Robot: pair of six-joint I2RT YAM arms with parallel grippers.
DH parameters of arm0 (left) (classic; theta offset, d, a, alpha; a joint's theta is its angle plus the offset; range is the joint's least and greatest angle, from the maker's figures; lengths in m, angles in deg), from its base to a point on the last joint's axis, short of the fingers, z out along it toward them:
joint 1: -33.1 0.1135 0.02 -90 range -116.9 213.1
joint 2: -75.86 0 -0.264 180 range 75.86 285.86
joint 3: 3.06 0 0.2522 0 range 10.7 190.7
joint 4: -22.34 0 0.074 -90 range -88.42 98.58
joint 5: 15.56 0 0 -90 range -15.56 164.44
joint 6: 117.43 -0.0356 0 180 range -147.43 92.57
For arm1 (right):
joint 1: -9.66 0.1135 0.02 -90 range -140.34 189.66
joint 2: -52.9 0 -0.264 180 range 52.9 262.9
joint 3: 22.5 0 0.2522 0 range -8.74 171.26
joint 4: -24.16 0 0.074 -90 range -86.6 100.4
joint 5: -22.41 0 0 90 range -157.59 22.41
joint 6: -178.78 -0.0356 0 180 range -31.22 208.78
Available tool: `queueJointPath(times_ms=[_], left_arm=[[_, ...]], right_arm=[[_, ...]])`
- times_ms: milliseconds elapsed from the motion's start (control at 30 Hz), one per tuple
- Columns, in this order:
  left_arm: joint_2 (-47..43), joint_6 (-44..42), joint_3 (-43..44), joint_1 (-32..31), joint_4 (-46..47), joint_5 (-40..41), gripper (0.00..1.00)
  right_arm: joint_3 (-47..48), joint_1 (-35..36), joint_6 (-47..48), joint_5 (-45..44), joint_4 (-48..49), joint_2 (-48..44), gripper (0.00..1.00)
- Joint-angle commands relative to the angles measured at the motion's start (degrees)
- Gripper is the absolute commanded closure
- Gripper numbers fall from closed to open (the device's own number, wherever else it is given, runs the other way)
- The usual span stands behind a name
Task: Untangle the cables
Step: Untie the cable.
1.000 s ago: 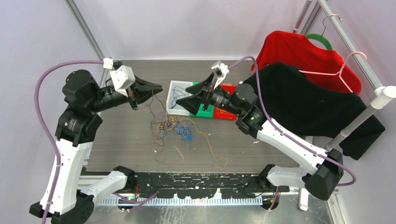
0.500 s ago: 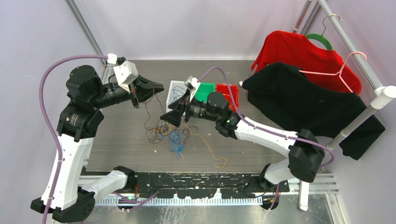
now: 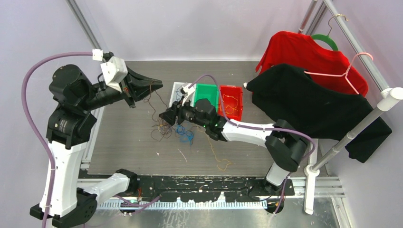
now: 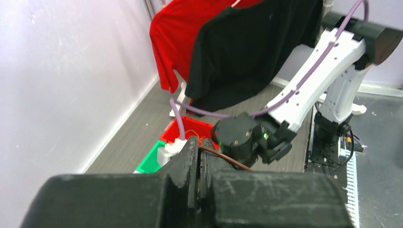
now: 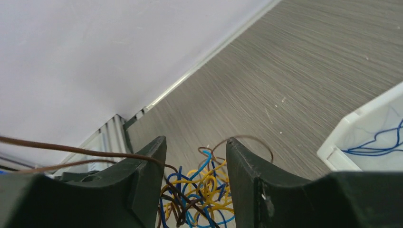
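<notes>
The cables (image 3: 175,129) lie as a tangle of thin blue, yellow and brown wires in the middle of the table. My left gripper (image 3: 156,87) is held up to the left of them, shut on one brown cable (image 4: 234,162) that runs down toward the tangle. My right gripper (image 3: 164,116) is held well above the tangle's upper edge. In the right wrist view its jaws (image 5: 196,148) stand apart, with the tangle (image 5: 209,190) between and below the fingers. The taut brown cable (image 5: 57,146) crosses over its left finger.
A white bin (image 3: 177,88) holding blue wire, a green bin (image 3: 207,93) and a red bin (image 3: 232,101) holding orange wire stand behind the tangle. A loose orange-yellow cable (image 3: 221,162) lies near the front. A black shirt (image 3: 309,102) and a red shirt (image 3: 304,50) hang at right.
My right arm has swung left and down from over the bins to the tangle, its jaws narrowing. My left gripper has moved up a little with the brown cable.
</notes>
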Motion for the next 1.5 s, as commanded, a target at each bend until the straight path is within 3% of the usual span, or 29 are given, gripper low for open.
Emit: queueJointPath(times_ms=[0, 133, 500, 667, 1000, 1133, 1267, 1467], left_arm=[[0.15, 2.81, 5.88, -0.27, 2.59, -1.68, 1.00], [1.52, 3.58, 11.11, -0.27, 3.35, -0.34, 1.00], [6.65, -0.52, 25.11, -0.31, 9.24, 11.46, 1.00], [8.50, -1.66, 27.19, -0.24, 7.23, 10.98, 1.00], [9.18, -1.58, 17.01, -0.22, 6.94, 6.54, 1.00], [10.43, -1.65, 13.95, -1.11, 6.96, 3.76, 1.00], [12.28, -4.79, 11.78, -5.44, 6.99, 6.17, 1.00], [18.34, -9.94, 11.30, -11.03, 8.92, 9.92, 1.00]], right_arm=[[-0.63, -0.04, -0.38, -4.18, 6.17, 2.66, 0.46], [-4.09, 0.36, -1.09, -5.49, 9.69, 5.27, 0.46], [-9.49, 5.52, -0.28, -9.33, 15.90, 11.88, 0.34], [-10.04, 5.80, -0.30, -10.86, 15.90, 8.48, 0.28], [-6.73, 4.39, 4.84, -11.43, -3.90, -10.58, 0.19], [-5.99, 4.13, 9.51, -19.99, -12.87, -17.07, 0.18], [-5.39, 2.58, 11.66, -32.49, -18.58, -21.74, 0.17], [-6.63, -3.97, 9.45, -37.32, -24.58, -26.53, 0.19]])
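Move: My left hand grips a brown cable whose tangle hangs about 38 cm below and 6 cm ahead; the green bin lies some 22 cm ahead, 12 cm to its right and 48 cm below. From my half-open right hand the tangle is just past the fingertips, about 2 cm left, 1 cm back and 10 cm below. The white bin is roughly 15 cm ahead of my right hand, 6 cm left and 22 cm below. I work the two hands apart to draw the brown cable out: my left keeps its pinch and lifts about 15 cm, its wrist twisting, while my right sinks as far into the tangle. My left then comes back down, going forward and right towards the green bin; my right opens wider, climbs clear and swings right, turning clockwise. ##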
